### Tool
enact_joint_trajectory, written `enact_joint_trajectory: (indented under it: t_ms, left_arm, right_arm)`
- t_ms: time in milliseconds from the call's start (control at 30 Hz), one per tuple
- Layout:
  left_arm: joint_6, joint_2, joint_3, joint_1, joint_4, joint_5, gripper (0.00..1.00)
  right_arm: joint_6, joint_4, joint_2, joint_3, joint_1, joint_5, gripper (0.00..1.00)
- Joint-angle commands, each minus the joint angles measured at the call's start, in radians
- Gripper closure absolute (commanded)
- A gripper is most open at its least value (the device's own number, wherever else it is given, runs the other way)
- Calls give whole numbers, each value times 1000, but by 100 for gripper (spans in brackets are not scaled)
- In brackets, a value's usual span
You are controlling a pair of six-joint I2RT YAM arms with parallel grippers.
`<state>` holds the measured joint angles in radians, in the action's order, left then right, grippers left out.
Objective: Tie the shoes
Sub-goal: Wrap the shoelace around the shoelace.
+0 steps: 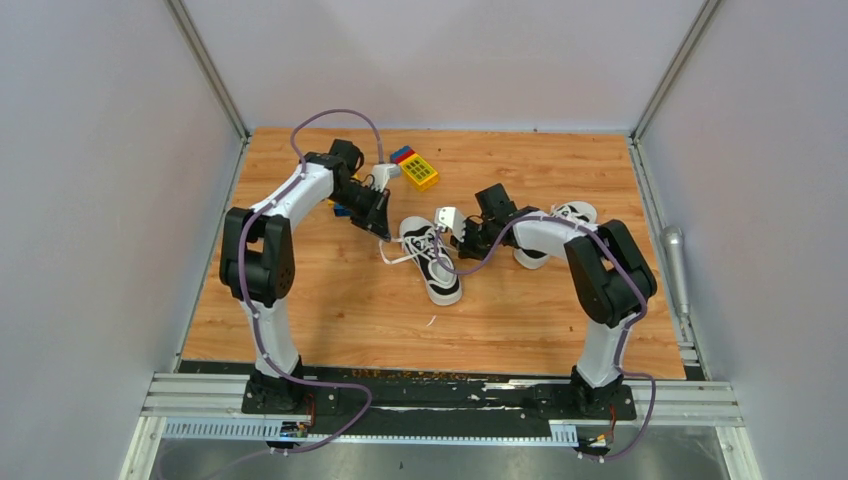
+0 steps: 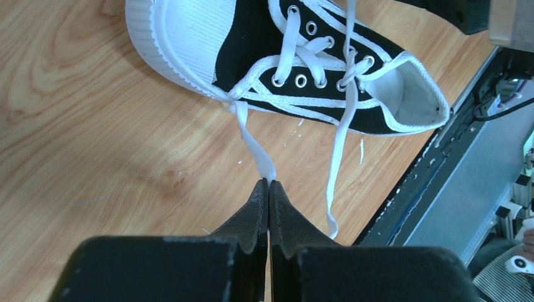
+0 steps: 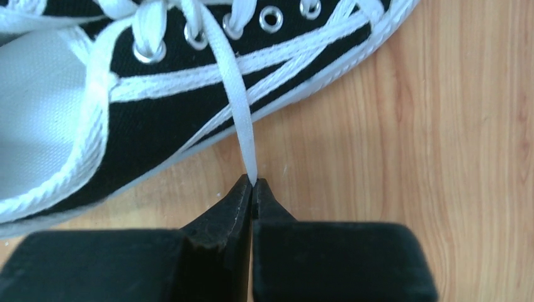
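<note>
One black canvas shoe (image 1: 432, 262) with a white sole lies mid-table, toe toward the far side, its white laces loose. My left gripper (image 1: 384, 229) sits at the shoe's left side, shut on one lace (image 2: 252, 141) that runs slack from the shoe's side (image 2: 264, 38) to the gripper tips (image 2: 269, 182). A second lace end (image 2: 337, 163) trails free on the wood. On the shoe's right, my right gripper (image 1: 464, 244) is shut on the other lace (image 3: 242, 119), pinched at the tips (image 3: 253, 182) beside the shoe (image 3: 157, 119). The second shoe (image 1: 578, 212) lies behind the right arm, partly hidden.
Colourful toy blocks (image 1: 415, 168) sit at the back of the table, behind the left arm. A grey metal cylinder (image 1: 675, 262) lies outside the right rail. The table's metal front edge (image 2: 441, 189) runs well clear of the shoe's heel.
</note>
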<state>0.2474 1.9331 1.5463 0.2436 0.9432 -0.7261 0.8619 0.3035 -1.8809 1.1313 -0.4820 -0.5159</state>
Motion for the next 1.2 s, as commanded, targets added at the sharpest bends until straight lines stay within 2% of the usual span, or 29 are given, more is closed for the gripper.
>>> enact_joint_trajectory:
  t_ms: [0,367,567,833,1000,1167]
  left_arm:
    - [3,17,19,10,-52,57,100]
    - [56,171,133,48,-42,51,100]
    - [22,282,173,118,-110,46,100]
    - [-9,341,294,169,-171,61,100]
    - [35,287,265,143,-93,125,100]
    - [79,125,156,0,-88,231,100]
  right_arm:
    - [-51,68,75,-26,-1,68,100]
    - [-148,123,210,-113,-10,46,100]
    - [-148,135,199,-103,-12,57,100]
    - [-161,150,200,-96,-12,54,100]
    - [-156,154,189,-82,3,108,100]
    - [-129,160,187,-73,41,156,100]
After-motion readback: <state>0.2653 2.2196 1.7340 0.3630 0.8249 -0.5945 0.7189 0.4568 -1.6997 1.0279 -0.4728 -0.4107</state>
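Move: The toe of the shoe being laced lies some 8 cm ahead of the left hand, 5 cm to its right and 8 cm below. Its lace crossing is about 3 cm ahead of that hand, 8 cm right and 5 cm below. The blue block sits 13 cm ahead and 9 cm left. From the right hand, the crossing is 3 cm ahead and 5 cm left, slightly higher; the other shoe is 5 cm ahead and 17 cm right. Down, forward and to the right, the left hand carries the lace end it keeps pinched from above the table to low beside the shoe's toe, sinking about 8 cm and swinging right as far before turning back left some 4 cm. The right hand, still pinching the other lace, draws back and right about 4 cm each way, rising slightly and turning some 10 degrees clockwise. Both grippers stay shut. ##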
